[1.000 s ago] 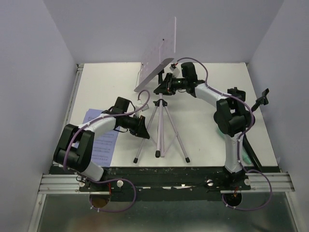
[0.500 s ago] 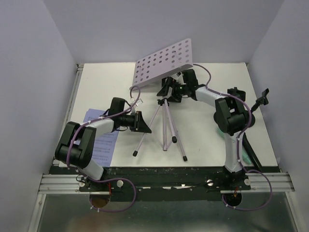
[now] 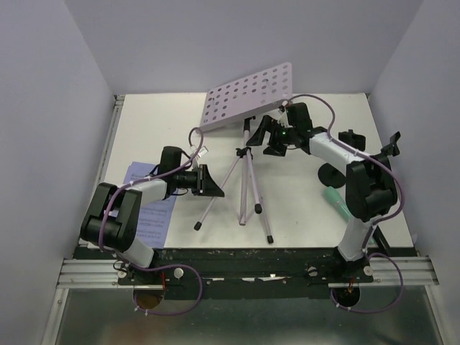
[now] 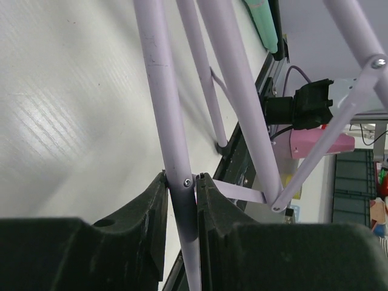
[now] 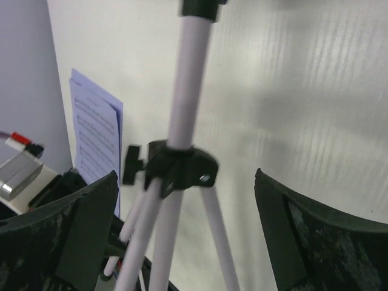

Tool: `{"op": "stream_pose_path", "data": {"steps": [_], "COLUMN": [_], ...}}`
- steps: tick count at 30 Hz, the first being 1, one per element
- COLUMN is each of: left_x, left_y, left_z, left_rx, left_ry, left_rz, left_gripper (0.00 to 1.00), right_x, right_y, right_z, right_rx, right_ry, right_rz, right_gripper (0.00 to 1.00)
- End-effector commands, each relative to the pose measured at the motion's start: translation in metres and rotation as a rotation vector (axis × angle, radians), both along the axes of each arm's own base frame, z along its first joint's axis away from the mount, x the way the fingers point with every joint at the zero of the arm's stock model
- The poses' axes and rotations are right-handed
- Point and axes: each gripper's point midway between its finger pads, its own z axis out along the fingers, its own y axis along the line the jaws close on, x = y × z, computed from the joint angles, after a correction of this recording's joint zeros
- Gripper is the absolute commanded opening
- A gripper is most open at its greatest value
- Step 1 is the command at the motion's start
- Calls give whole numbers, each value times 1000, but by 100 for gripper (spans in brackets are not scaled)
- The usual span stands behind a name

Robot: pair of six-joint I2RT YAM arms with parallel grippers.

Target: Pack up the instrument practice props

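Note:
The silver tripod (image 3: 248, 183) stands mid-table with its pale perforated desk (image 3: 248, 93) tilted face up at the top. My left gripper (image 3: 209, 184) is shut on the tripod's left leg (image 4: 162, 91), and the left wrist view shows that gripper (image 4: 182, 179) clamped around the tube. To the right of the tripod's pole (image 5: 189, 79), just under the desk, my right gripper (image 3: 267, 139) stands wide open. In the right wrist view the pole and its black collar (image 5: 180, 167) sit between those spread fingers (image 5: 91, 230), untouched. Sheet-music pages (image 3: 147, 208) lie under my left arm.
A mint-green microphone (image 3: 338, 201) lies by my right arm, next to a black round base (image 3: 332, 172). A black microphone (image 3: 390, 146) sticks up at the right edge. Grey walls enclose the table on three sides. A metal rail (image 3: 244, 269) runs along the near edge.
My right gripper opened, let go of the tripod's top and drew back to the right. The desk swung from on edge to face up. The left gripper kept its hold on the leg.

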Motion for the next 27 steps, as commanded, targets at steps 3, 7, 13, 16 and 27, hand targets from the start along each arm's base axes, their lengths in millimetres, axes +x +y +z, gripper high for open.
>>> {"op": "stream_pose_path", "data": {"steps": [3,7,13,16,27], "left_x": [45,42,32,29,24], "left_y": [5,6,-3,-9,-31], "left_z": [39,38,38,34,37], "left_rx": [-9,-1,26,34,26], "left_ry": [-342,-353,-366,-358,-379], "left_rz": [69,67,33,14,-52], "left_gripper": [0,0,2,4,5], "right_x": [-43,-72,-68,-63,-45], "right_y": [-2,4,-15,-3,31], "right_z": [17,33,11,4,-40], "right_rx": [-26,37,-115,-127,-249], "right_ry": [-4,15,22,22,65], "right_rz": [115,201,117,143,172], "right_gripper": [99,100,99,99,100]}}
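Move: Just left of the right hand is the stand's hub, roughly 6 cm to its left, 3 cm back and 4 cm lower. The perforated tray lies about 13 cm ahead and 4 cm left of the right hand; the leg pinched by the left hand is some 14 cm left and 15 cm back, a little lower. From the left hand the hub lies around 11 cm ahead and 7 cm to the right, nearly level. Drawing back about 6 cm and rising some 3 cm at first, the empty right hand, still wide open, then sinks about 6 cm and slides roughly 3 cm left towards the stand's hub, fingers tipping further down and swinging counter-clockwise, each by about 10 degrees. Contact can't be made out. The left hand keeps its pinch on the leg, easing about a centimetre right. ##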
